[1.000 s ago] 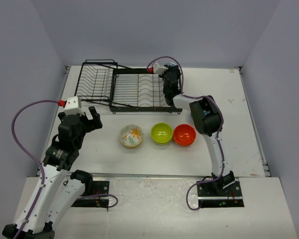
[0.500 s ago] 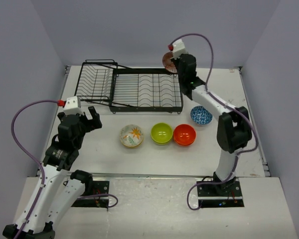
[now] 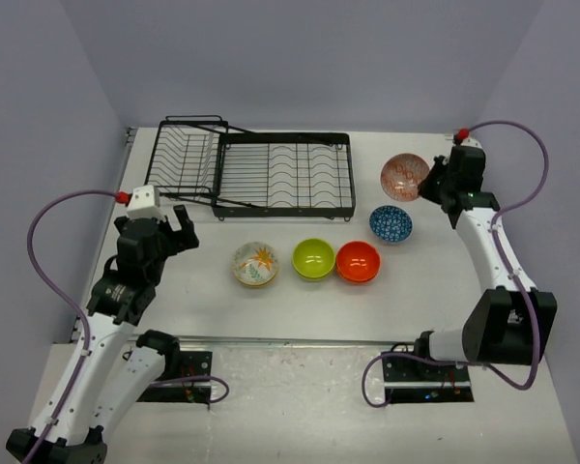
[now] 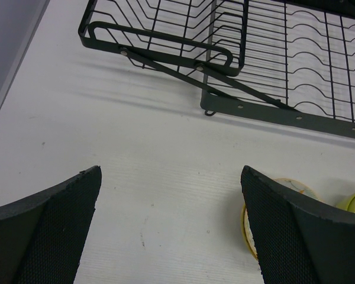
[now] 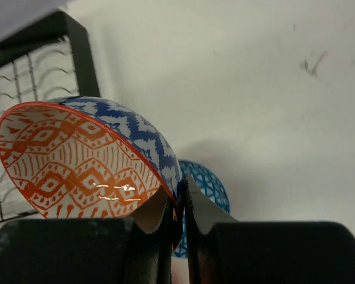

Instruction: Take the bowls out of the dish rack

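My right gripper (image 3: 431,183) is shut on the rim of a pinkish-brown patterned bowl (image 3: 404,174), orange-red inside and blue zigzag outside in the right wrist view (image 5: 77,160), held tilted above the table right of the black dish rack (image 3: 261,172). The rack holds no bowls. On the table stand a blue speckled bowl (image 3: 391,223), an orange-red bowl (image 3: 358,261), a lime green bowl (image 3: 313,258) and a cream floral bowl (image 3: 255,264). My left gripper (image 3: 179,228) is open and empty, left of the floral bowl (image 4: 284,195).
Purple-grey walls close in the table on the left, back and right. The rack's smaller angled basket (image 4: 165,29) lies ahead of my left gripper. The table's right edge (image 3: 493,242) runs below my right arm.
My right gripper lifted the pinkish-brown bowl out of the rack's right end and carried it right and toward the front, to just behind the blue bowl. The left arm barely moved.
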### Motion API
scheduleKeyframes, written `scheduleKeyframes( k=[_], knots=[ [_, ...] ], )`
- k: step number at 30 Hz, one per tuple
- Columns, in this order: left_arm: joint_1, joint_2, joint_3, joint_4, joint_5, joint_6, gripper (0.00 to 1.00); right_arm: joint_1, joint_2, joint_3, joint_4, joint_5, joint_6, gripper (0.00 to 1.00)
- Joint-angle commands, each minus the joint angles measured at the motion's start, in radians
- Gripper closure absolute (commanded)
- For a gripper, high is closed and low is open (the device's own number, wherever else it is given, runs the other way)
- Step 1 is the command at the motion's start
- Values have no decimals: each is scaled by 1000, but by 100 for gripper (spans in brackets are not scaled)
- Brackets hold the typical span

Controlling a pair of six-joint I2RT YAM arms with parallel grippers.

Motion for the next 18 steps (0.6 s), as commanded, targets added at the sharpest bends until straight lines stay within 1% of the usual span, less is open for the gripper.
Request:
scheduleKeyframes(
  k=[1, 4, 5, 6, 10, 14, 18],
  knots=[
    [8, -29, 12, 14, -22, 6, 0, -23, 5, -58, -80, -82, 111, 100],
    [10, -34, 7, 17, -13, 6, 0, -26, 37, -90, -103, 50, 120, 100],
    [8, -32, 2, 20, -7, 6, 0, -29, 43, -101, -105, 56, 123, 100],
    [8, -26, 1, 23, 5, 6, 0, -39, 49, -113, -103, 14, 122, 100],
    [8, 12, 7, 19, 11, 9, 0, -43, 80, -104, -131, -55, 108, 100],
    [8, 20, 5, 25, 28, 12, 0, -43, 110, -86, -166, -78, 82, 97],
    [10, 34, 7, 30, 51, 16, 0, -50, 153, -70, -178, -144, 71, 95]
  ],
)
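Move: The right hand holds the orange-patterned bowl by its rim. The blue bowl it is being taken to sits about 7 cm back, 4 cm left and 19 cm below. From that hand the red bowl is some 16 cm back and 12 cm left, the green bowl 15 cm back and 22 cm left, and the dish rack's right end 4 cm ahead and 13 cm left. From the left hand, the blue bowl lies roughly 47 cm right and 8 cm ahead. Down and somewhat back comes the right hand, sinking about 13 cm and drawing back some 5 cm, fast at first and then more slowly. The fingers keep pinching the orange-patterned bowl's rim and bring it towards the blue bowl, while the wrist tips roughly 25 degrees further downward. ##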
